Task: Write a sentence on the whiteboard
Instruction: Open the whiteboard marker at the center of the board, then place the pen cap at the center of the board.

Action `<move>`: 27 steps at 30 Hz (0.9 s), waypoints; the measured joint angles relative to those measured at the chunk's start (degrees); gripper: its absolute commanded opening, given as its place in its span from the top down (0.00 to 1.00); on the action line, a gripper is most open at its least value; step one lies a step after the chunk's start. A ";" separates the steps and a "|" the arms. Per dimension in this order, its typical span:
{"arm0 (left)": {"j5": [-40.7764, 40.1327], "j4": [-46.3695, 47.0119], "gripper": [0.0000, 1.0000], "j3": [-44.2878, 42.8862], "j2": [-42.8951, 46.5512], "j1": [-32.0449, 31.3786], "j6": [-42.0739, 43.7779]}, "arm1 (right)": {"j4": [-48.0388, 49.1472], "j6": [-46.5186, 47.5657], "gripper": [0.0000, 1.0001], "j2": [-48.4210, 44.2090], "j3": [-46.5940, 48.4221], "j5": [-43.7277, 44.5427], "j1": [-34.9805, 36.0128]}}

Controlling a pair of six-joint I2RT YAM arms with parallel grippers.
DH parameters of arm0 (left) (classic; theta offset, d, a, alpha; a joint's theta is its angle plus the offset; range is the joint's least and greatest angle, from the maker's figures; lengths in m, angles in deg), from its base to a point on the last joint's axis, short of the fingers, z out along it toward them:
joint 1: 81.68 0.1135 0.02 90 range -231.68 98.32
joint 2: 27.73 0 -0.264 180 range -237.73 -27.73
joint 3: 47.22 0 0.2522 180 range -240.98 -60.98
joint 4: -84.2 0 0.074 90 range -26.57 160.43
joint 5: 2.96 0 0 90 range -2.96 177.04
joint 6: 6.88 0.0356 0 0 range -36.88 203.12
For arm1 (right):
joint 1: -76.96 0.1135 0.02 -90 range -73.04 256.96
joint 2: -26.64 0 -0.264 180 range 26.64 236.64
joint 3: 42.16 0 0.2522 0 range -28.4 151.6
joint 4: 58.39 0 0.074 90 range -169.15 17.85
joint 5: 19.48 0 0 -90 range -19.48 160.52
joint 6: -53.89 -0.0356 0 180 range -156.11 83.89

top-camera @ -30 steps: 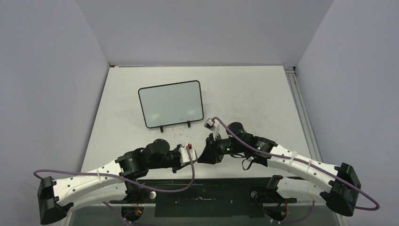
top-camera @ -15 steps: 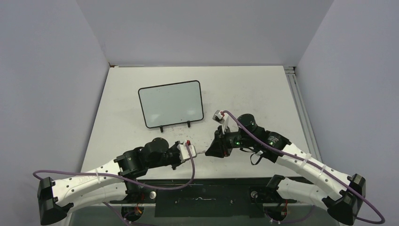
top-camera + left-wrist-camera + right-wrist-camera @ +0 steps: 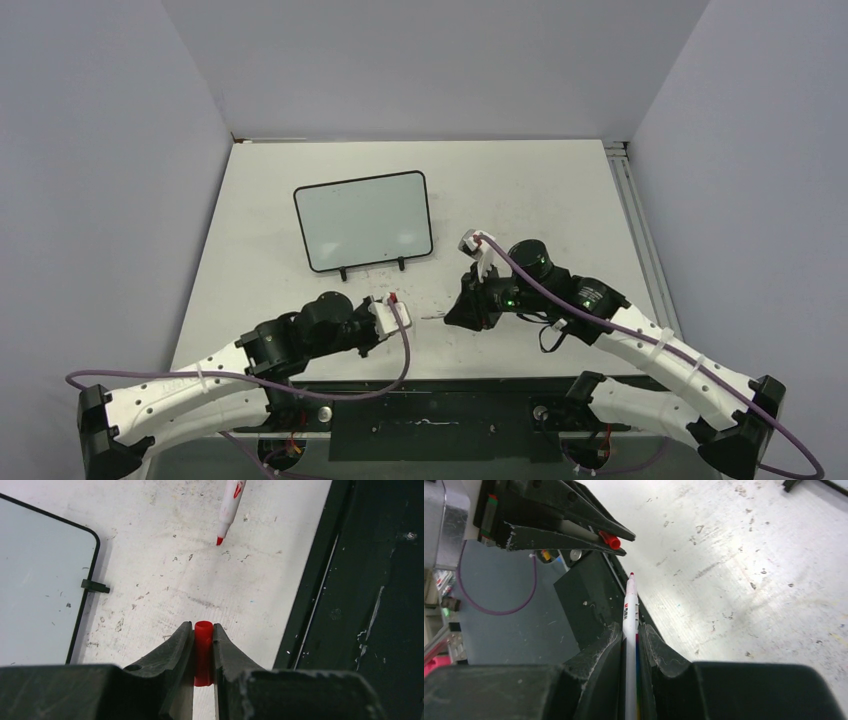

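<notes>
The whiteboard (image 3: 362, 222) stands on its two black feet at the table's middle left; its corner shows in the left wrist view (image 3: 40, 580). Its surface is blank and no sentence is in view. My left gripper (image 3: 203, 630) is shut on a red marker cap (image 3: 203, 652), near the table's front edge (image 3: 393, 298). My right gripper (image 3: 629, 630) is shut on a white marker (image 3: 629, 612) with a bare red tip (image 3: 219, 540). The tip points at the cap across a small gap (image 3: 435, 318). Both grippers sit in front of the board.
The scuffed white tabletop (image 3: 540, 190) is walled in by grey panels at the back and on both sides. A black base strip (image 3: 430, 415) runs along the near edge. A metal rail (image 3: 628, 200) lines the right edge. Purple cables trail from both arms.
The two grippers were pressed together a second ago. My right gripper has drawn back to the right with the marker, leaving the cap in the left gripper, so the red tip is bare.
</notes>
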 measured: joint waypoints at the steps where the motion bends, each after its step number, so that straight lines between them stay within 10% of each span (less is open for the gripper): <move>1: -0.04 -0.04 1.00 0.00 0.13 0.39 -0.22 | -0.20 -0.04 0.95 -0.17 0.04 1.11 -0.02; 27: -14.78 -1.22 0.99 -1.77 -19.30 6.82 -39.39 | 6.43 -5.49 0.95 -6.95 -7.67 34.12 0.00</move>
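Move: The left hand, gripping the red cap, has bare table straight below it, roughly 15 cm down; the whiteboard's middle is about 28 cm ahead and 10 cm to its left, the board's right-hand clip about 18 cm straight ahead. For the right hand, holding the uncapped marker, the whiteboard's middle lies some 31 cm ahead, 19 cm left and 21 cm down, with that right-hand clip about 21 cm ahead and 9 cm left. Forward and to the right, about 9 cm, goes the right hand with the bare marker, swinging clockwise some 30 degrees so that the nib turns from leftward towards ahead. The left hand keeps its pinch on the cap, first slides about 4 cm forward and a little left, then sinks about 7 cm towards the bare table, turning counter-clockwise some 40 degrees and tipping its fingers downward. ##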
